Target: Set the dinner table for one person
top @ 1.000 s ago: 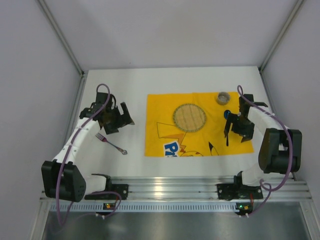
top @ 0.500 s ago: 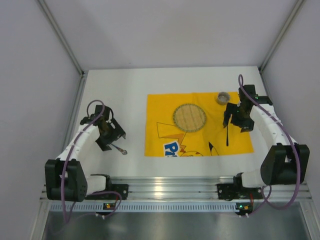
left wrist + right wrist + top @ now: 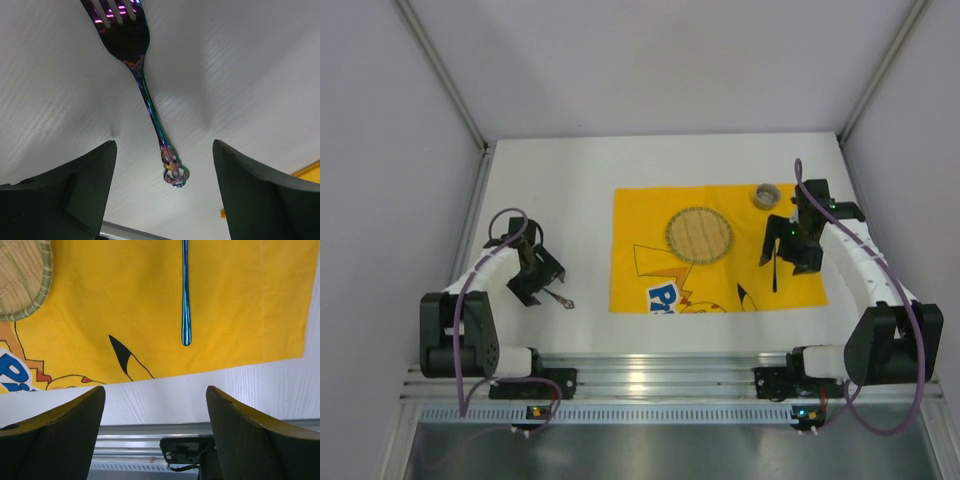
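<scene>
An iridescent purple fork [image 3: 145, 85] lies on the white dinner table [image 3: 550, 190], left of the yellow placemat [image 3: 650, 215]. My left gripper [image 3: 164, 146] hangs open low over it; the ornate handle end [image 3: 175, 174] sits between the fingers [image 3: 75, 190] without touching them. From above, that gripper [image 3: 540, 280] hides most of the fork. My right gripper [image 3: 156, 388] is open and empty above the placemat's right part [image 3: 150, 315], where a slim blue utensil handle [image 3: 185, 300] lies. A round woven plate [image 3: 699, 235] sits mid-placemat.
A small grey cup [image 3: 767, 195] stands at the placemat's far right corner. The ribbed aluminium rail [image 3: 660, 375] with both arm bases runs along the near edge. Grey walls close in the table on the left, right and far sides.
My left gripper came toward the near edge and down over the fork, its jaws a little narrower. The right gripper rose and shifted slightly over the placemat.
</scene>
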Robot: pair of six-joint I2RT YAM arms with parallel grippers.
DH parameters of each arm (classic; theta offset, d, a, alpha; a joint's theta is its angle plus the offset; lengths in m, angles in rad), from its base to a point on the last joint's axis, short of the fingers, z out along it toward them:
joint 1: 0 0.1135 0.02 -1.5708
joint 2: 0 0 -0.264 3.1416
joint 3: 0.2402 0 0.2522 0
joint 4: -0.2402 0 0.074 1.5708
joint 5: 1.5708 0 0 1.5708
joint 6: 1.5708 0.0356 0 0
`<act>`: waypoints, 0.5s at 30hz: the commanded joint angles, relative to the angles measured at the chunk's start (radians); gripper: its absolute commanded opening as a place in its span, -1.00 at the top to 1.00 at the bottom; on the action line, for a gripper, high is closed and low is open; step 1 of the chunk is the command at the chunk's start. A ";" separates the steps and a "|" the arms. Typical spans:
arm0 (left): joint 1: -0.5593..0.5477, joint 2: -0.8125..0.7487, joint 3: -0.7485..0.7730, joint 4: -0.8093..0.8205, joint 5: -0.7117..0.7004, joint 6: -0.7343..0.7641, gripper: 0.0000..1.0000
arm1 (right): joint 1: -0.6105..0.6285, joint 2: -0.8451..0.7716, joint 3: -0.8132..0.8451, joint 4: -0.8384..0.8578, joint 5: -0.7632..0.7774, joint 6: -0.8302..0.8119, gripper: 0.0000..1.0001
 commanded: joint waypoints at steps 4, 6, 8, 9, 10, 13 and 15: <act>0.042 0.072 -0.018 0.095 -0.066 0.052 -0.49 | 0.015 -0.036 0.002 0.012 -0.048 -0.002 -0.64; 0.052 0.080 -0.020 0.104 -0.071 0.067 -0.31 | 0.016 -0.037 0.001 0.013 -0.050 -0.003 -0.64; 0.060 0.100 -0.014 0.112 -0.075 0.082 -0.15 | 0.016 -0.037 -0.004 0.018 -0.054 -0.005 -0.64; 0.062 0.107 -0.012 0.115 -0.077 0.087 0.00 | 0.018 -0.036 -0.007 0.019 -0.057 -0.005 -0.64; 0.063 0.124 -0.008 0.118 -0.077 0.090 0.13 | 0.018 -0.036 -0.010 0.022 -0.060 -0.002 -0.64; 0.068 0.159 0.003 0.138 -0.072 0.113 0.55 | 0.018 -0.034 -0.013 0.024 -0.062 -0.003 -0.64; 0.069 0.179 0.009 0.149 -0.069 0.130 0.70 | 0.019 -0.034 -0.010 0.024 -0.062 -0.003 -0.64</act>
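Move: The fork lies almost on the table right under the left hand's open fingers, its handle already between them. Its middle is some 4 cm to the left, 2 cm ahead and 2 cm below. The plate is roughly 15 cm ahead and 40 cm to the right, on the yellow placemat, whose middle is about 11 cm ahead and 45 cm to the right. From the right hand, the fork lies about 62 cm to the left, level with it, some 10 cm lower. The fork's handle is pinched between the left hand's fingers, several centimetres from its decorated end. To get there the hand shifts about 2.5 cm left and sinks some 2 cm to the table, the sinking mostly first, and edges forward slightly at the end. The fingers go from wide open to nearly shut throughout, with hardly any wrist turn. ##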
